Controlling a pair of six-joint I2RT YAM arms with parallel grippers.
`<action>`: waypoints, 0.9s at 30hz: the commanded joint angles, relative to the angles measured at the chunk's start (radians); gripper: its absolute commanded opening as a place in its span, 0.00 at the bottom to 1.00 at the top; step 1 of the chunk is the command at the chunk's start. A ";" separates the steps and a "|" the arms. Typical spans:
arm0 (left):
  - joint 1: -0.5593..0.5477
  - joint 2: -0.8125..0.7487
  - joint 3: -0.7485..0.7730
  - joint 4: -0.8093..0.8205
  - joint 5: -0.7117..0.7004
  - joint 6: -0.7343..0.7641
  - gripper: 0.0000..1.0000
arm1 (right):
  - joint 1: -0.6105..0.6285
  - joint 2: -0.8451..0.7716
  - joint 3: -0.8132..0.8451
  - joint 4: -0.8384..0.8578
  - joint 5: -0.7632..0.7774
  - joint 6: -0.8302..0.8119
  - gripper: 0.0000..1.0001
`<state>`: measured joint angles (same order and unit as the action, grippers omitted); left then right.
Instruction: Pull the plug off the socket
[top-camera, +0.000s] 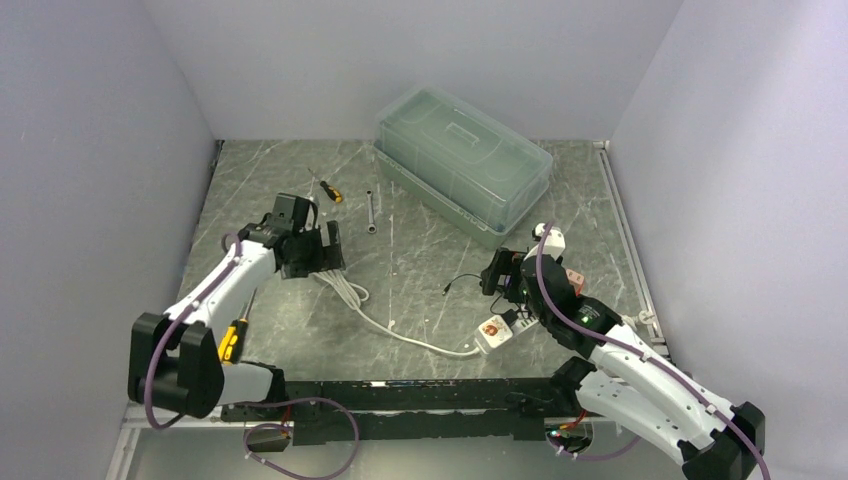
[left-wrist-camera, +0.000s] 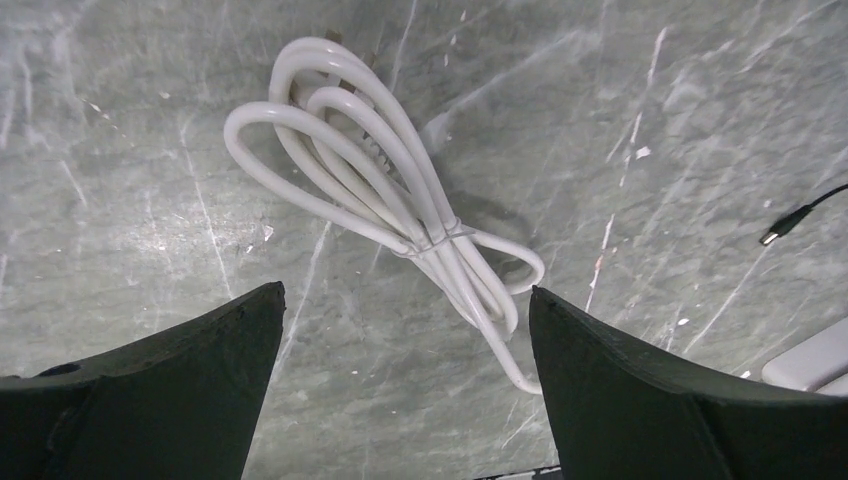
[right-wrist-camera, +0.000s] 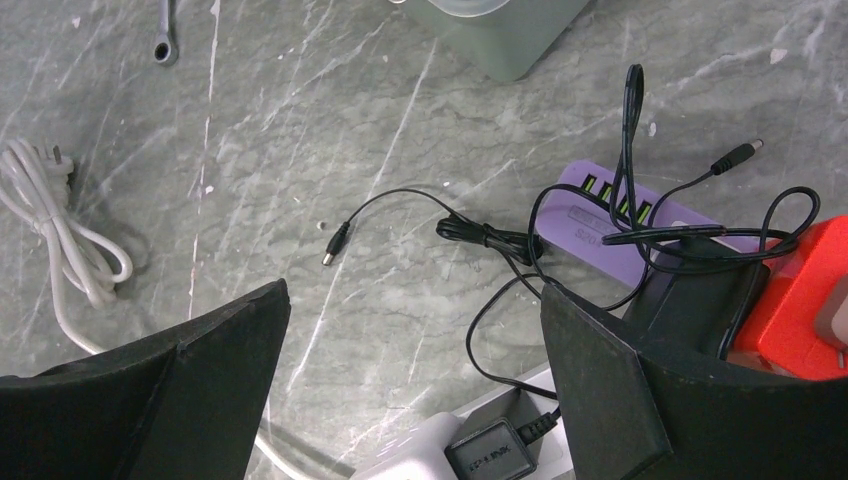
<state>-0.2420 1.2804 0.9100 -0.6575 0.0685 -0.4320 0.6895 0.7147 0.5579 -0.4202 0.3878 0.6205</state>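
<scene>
A black TP-LINK plug (right-wrist-camera: 489, 450) sits in the white socket strip (right-wrist-camera: 420, 448) at the bottom edge of the right wrist view. Its thin black lead runs up past my right finger. My right gripper (right-wrist-camera: 415, 288) hangs open just above and beyond the plug, holding nothing. From above, the socket strip (top-camera: 492, 335) with its reddish sticker lies near the right arm, and the right gripper (top-camera: 497, 275) is just behind it. The left gripper (left-wrist-camera: 407, 288) is open over the strip's coiled white cord (left-wrist-camera: 380, 170), clear of it.
A purple USB hub (right-wrist-camera: 600, 215), a black adapter (right-wrist-camera: 700, 300) and a red block (right-wrist-camera: 805, 300) crowd the right finger, tangled in black leads. A lidded translucent box (top-camera: 462, 160) stands at the back. A screwdriver (top-camera: 328, 190), a spanner (top-camera: 371, 212) and a yellow-handled tool (top-camera: 232, 340) lie on the left.
</scene>
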 joint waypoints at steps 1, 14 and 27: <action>-0.005 0.052 0.043 -0.006 0.042 -0.009 0.92 | -0.004 0.000 -0.006 0.004 -0.014 -0.004 1.00; -0.008 0.241 0.085 -0.007 0.093 -0.005 0.77 | -0.005 -0.010 -0.023 -0.007 0.001 0.017 1.00; -0.007 0.387 0.148 -0.040 -0.001 0.010 0.54 | -0.005 -0.019 -0.034 0.002 -0.025 0.029 0.99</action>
<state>-0.2455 1.6142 0.9981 -0.6819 0.1310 -0.4309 0.6876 0.7113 0.5308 -0.4335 0.3786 0.6361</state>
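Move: Just below the left hand lies the tied waist of the white cable bundle, about 8 cm down, 1 cm ahead and 2 cm to the right. The bundle's plug prongs are some 7 cm ahead and 2 cm left of the hand; the wrench lies roughly 17 cm ahead and 6 cm right, the thin black DC plug 1 cm ahead and 21 cm right. From the right hand the waist is about 28 cm left, 3 cm ahead and 12 cm down. Sinking about 6 cm onto the white cable bundle, with a slight drift right, the left hand tips its fingers some 15 degrees nearer to straight down. The fingers close by over a third of their range on the way, bringing the tips to either side of the tied waist, the right-hand tip close beside the tie; a grip isn't to be seen yet. ##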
